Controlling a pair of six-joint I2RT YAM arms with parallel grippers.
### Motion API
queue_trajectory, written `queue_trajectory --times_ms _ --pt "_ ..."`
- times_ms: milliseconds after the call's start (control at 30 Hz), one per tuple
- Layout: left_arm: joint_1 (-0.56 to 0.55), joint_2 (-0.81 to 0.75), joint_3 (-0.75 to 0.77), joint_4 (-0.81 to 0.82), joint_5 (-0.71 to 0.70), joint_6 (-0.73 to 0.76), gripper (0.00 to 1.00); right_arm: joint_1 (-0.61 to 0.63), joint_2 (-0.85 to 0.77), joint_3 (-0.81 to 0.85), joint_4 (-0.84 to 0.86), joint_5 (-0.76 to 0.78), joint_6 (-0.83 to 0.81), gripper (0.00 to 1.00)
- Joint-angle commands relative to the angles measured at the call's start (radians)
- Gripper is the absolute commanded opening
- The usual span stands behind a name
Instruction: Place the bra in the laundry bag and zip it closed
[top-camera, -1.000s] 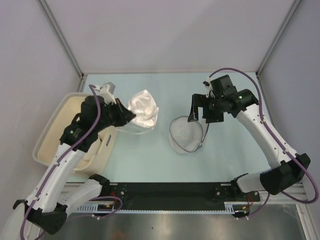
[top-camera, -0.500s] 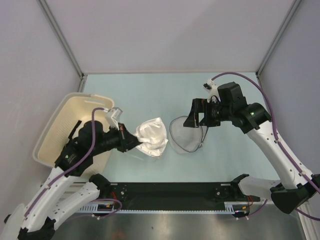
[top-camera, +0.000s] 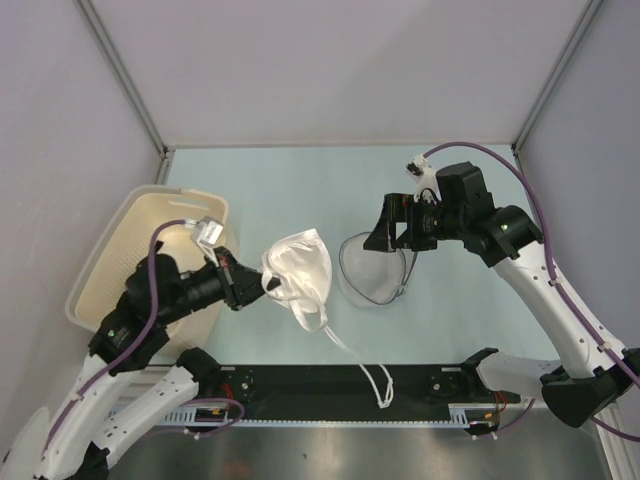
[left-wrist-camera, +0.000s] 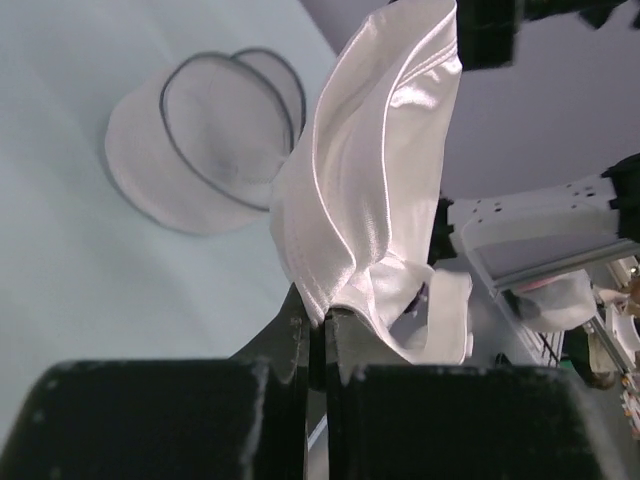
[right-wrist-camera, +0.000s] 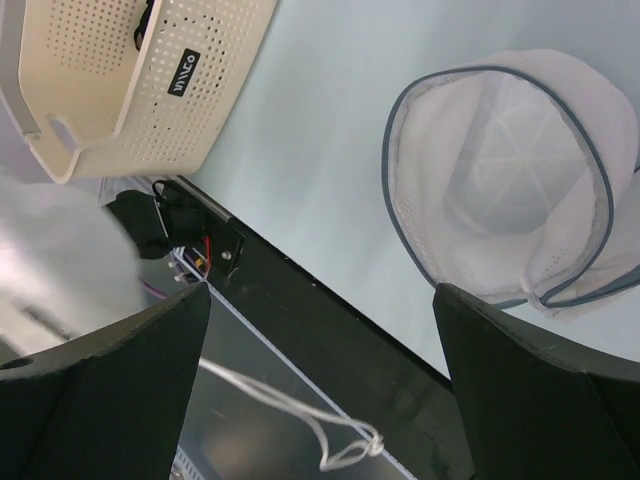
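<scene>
The bra, shiny white satin, hangs in the air just left of the laundry bag. My left gripper is shut on the bra's edge; in the left wrist view the fabric rises from the pinched fingertips. Its thin straps dangle down over the black front rail. The round mesh bag lies open on the table, grey rim up, and also shows in the left wrist view. My right gripper hovers open above the bag's far-right side, holding nothing.
A large cream slotted basket stands at the left table edge, also seen in the right wrist view. The black front rail runs along the near edge. Grey walls and frame posts close in the sides and back.
My left arm has swung the bra from beside the basket forward and right, toward the bag. The bra's straps now hang over the front rail. The right gripper shifted slightly above the bag.
</scene>
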Motion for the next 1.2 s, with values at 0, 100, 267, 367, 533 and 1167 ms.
queue_trajectory --times_ms 0,100,267,367,533,1167 --pt "-0.004 0.092 -0.114 0.077 0.032 0.033 0.0 0.004 -0.016 -0.007 0.036 -0.02 0.012 1.0" --pt "-0.003 0.149 -0.161 0.044 -0.194 0.076 0.0 0.006 -0.019 -0.033 0.054 -0.027 0.026 1.0" --pt "0.034 0.29 -0.173 0.027 -0.347 0.105 0.0 0.045 -0.009 -0.043 0.07 -0.053 0.017 1.0" --pt "0.074 0.407 -0.217 0.008 -0.248 0.077 0.0 0.127 0.004 -0.042 0.061 -0.023 -0.02 1.0" --pt "0.072 0.475 -0.264 -0.045 -0.264 -0.017 0.0 0.381 0.047 -0.079 0.064 0.06 -0.069 0.97" --pt "0.125 0.373 -0.497 0.099 -0.33 -0.17 0.0 0.889 0.271 -0.537 0.24 0.578 0.218 0.48"
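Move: The bra hangs from the left fingers. The bare table it is taken to lies about 32 cm below that hand, 5 cm ahead and 5 cm to its left. The open laundry bag is some 16 cm ahead and 16 cm right of the left hand. From the right hand, the strap ends trail about 24 cm back, roughly level sideways and 18 cm lower, while the bag sits 6 cm ahead and 27 cm below. Still pinching the bra, the left hand lowers it nearly 30 cm towards the table's near side, swinging a little forward and ending a little left as its fingers tip steeply down. The empty right hand waits briefly, then sweeps back and left and plunges some 24 cm towards the trailing straps, turning to point down with its fingers closing from wide to a bit over half open. ##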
